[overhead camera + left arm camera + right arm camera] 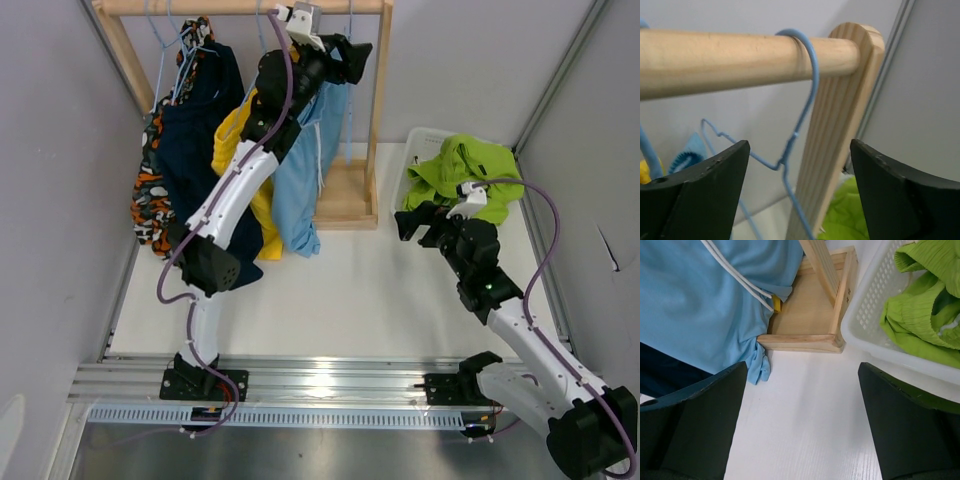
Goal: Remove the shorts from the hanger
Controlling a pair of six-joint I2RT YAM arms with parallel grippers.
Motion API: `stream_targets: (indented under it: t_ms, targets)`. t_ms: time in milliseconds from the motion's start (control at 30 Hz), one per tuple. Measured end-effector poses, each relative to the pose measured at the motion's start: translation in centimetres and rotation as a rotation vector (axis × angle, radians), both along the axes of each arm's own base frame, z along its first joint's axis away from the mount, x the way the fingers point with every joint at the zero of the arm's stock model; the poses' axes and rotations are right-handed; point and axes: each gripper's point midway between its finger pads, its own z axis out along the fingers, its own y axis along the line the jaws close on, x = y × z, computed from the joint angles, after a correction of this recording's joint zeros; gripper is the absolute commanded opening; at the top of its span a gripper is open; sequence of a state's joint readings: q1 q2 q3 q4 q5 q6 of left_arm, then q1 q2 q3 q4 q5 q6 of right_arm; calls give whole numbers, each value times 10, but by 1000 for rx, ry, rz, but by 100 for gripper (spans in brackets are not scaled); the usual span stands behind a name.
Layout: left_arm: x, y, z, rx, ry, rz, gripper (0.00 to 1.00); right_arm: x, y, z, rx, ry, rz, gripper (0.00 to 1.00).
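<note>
A blue wire hanger hooks over the wooden rod beside the rack's right post. My left gripper is raised to the rod, open, and the hanger's neck stands untouched between its fingers. The top view shows that gripper at the rod's right end. Camouflage shorts, dark navy shorts, yellow shorts and light blue shorts hang on the rack. Lime green shorts lie in the white basket. My right gripper hovers open and empty over the table.
The rack's wooden base rests on the white table, the basket close to its right. The light blue shorts hang down to the base's left corner. Grey walls close in on both sides.
</note>
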State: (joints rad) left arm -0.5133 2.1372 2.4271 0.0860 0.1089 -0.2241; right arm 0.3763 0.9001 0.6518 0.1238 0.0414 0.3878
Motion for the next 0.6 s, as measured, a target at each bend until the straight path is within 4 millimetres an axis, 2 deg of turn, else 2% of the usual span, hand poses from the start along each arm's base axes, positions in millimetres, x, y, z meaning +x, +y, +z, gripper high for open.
stream_targets:
  t_ms: [33, 133, 233, 367, 500, 600]
  targets:
    - [-5, 1, 0, 7, 14, -6, 99, 0, 2, -1, -2, 1, 1, 99]
    - [-31, 5, -3, 32, 61, -41, 99, -2, 5, -2, -10, 3, -5, 99]
    - [-66, 17, 15, 37, 58, -61, 99, -1, -1, -6, -37, 22, -36, 99]
    - [-121, 48, 65, 12, -2, -63, 99, -1, -8, -5, -57, 29, -68, 99]
    - [-179, 88, 121, -27, -113, -29, 99, -6, -11, -1, -56, 23, -77, 100]
    - [-208, 112, 145, -43, -170, 3, 99, -9, -14, 4, -50, 13, -81, 99]
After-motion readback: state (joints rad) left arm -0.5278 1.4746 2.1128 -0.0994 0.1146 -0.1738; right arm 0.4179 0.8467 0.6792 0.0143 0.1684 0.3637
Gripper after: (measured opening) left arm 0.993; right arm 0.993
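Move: The left hand has just let go of the empty green-shorts hanger, whose neck is still between its fingers, some 2 cm ahead and 2 cm to its right, about level. The blue shorts, next on the rail, have their middle about 9 cm left of this hand, 2 cm back and 25 cm below; the yellow shorts hang some 10 cm farther left at the same depth and height. From the right hand the blue shorts lie about 15 cm ahead and 23 cm left, roughly level. The left hand, fingers spreading the last bit to wide open, first backs almost straight off the neck of the empty hanger for about 5 cm, leaving it on the rail. It then speeds up into a long sweep back, up and to the left, out to the robot's side of the rail and higher than it, in all some 20 cm back, 15 cm up and 11 cm left, the fingertips tilting up about 10 degrees with nothing held. ##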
